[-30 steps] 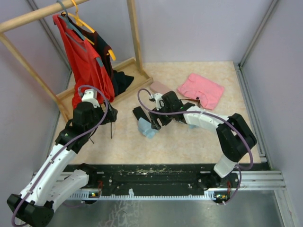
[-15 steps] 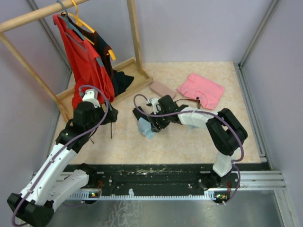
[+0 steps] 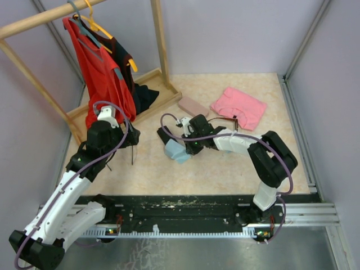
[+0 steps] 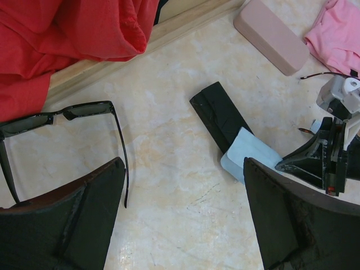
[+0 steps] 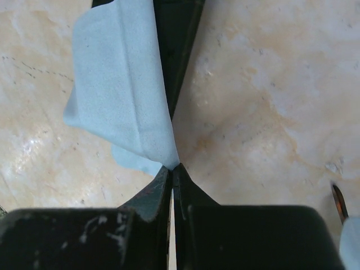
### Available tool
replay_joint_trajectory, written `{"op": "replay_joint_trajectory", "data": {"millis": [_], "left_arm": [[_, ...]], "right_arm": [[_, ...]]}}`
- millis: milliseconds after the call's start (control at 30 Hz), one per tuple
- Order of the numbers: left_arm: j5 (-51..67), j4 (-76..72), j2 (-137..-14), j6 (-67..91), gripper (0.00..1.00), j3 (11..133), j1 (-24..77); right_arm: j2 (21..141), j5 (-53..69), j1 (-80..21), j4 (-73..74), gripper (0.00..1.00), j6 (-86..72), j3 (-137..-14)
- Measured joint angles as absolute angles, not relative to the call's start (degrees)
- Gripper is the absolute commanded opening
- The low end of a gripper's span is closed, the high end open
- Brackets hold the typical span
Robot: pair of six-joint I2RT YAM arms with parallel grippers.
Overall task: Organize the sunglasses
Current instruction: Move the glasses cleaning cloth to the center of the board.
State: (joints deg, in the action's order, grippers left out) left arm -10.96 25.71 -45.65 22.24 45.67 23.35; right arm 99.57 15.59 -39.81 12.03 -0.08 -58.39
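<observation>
The black-framed sunglasses (image 4: pixel 56 115) lie unfolded on the floor at the foot of the red garment, just beyond my left gripper (image 4: pixel 183 169). That gripper hangs open above bare floor with nothing between its fingers. The thin reddish-brown sunglasses (image 4: pixel 325 75) lie near the pink garment, partly hidden behind my right arm. My right gripper (image 5: pixel 173 166) is shut on a corner of a light blue cloth (image 5: pixel 121 84), which lies against the black oblong case (image 5: pixel 177 39). In the top view the right gripper (image 3: pixel 187 147) sits at the cloth (image 3: pixel 175 151), beside the black case (image 3: pixel 165 135).
A pink oblong case (image 3: pixel 192 105) lies at the back, with a pink garment (image 3: pixel 239 107) to its right. A wooden clothes rack (image 3: pixel 160 45) with a red garment (image 3: pixel 101 73) and dark clothes stands at the back left. Walls close in both sides.
My right gripper came down to the blue cloth and shut on its corner. The left arm has not moved.
</observation>
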Motion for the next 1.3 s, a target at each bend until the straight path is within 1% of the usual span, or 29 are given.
{"op": "replay_joint_trajectory", "data": {"millis": [267,533,567,700,767,833,867,933,1067,1300], "left_arm": [[-10.79,25.71,-45.65,22.24,0.91,45.65,23.07],[-10.61,25.69,-45.65,22.24,0.91,45.52,22.96],[-10.59,25.71,-45.63,22.24,0.91,45.47,22.96],[-10.5,25.71,-45.58,22.24,0.91,45.39,22.96],[-10.46,25.71,-45.52,22.24,0.91,45.39,22.94],[-10.46,25.71,-45.47,22.24,0.91,45.39,22.92],[-10.41,25.71,-45.45,22.24,0.91,45.39,22.87],[-10.41,25.71,-45.41,22.24,0.91,45.39,22.76],[-10.41,25.71,-45.19,22.24,0.92,45.39,22.72],[-10.41,25.71,-45.08,22.24,0.92,45.39,22.72]], "right_arm": [[92.03,6.0,-40.01,15.75,0.0,-1.19,-56.49],[91.29,-10.13,-39.4,20.86,0.0,-5.23,-56.51],[91.29,-11.75,-39.2,21.39,0.01,-5.85,-56.51],[91.29,-14.48,-38.72,22.24,0.28,-6.7,-56.64],[91.22,-12.53,-38.57,22.0,0.44,-6.26,-56.64],[90.96,-9.28,-38.57,21.63,0.57,-5.67,-56.64],[90.67,-7.42,-38.57,21.37,0.61,-5.23,-56.64],[89.76,-5.43,-38.57,20.69,0.64,-4.82,-56.64],[86.94,-4.4,-38.57,19.57,0.65,-4.32,-57.19],[87.61,-2.92,-38.98,19.59,0.67,-3.09,-62.43]]}}
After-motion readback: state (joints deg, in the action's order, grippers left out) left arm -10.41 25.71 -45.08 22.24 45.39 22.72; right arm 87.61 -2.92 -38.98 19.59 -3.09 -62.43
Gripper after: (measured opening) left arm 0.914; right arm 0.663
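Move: The light-blue cleaning cloth is already pinched by a corner in the right hand; its middle lies about 4 cm to the left, level fore and aft, partly over the black case, whose middle is 7 cm left and 4 cm ahead. Its place at the board centre is some 7 cm right, 3 cm ahead, 2 cm below. A second blue cloth lies 11 cm right and 3 cm ahead. From the left hand the board centre is roughly 22 cm right, 3 cm ahead, 20 cm below. The cleaning cloth is drawn off the black case by its pinched corner, the right hand carrying it about 10 cm right and a little forward, low over the board, up to the second cloth, while the wrist twists some 30 degrees, mostly clockwise. There the fingers open and let go, and the hand backs off left and rises about 6 cm. ##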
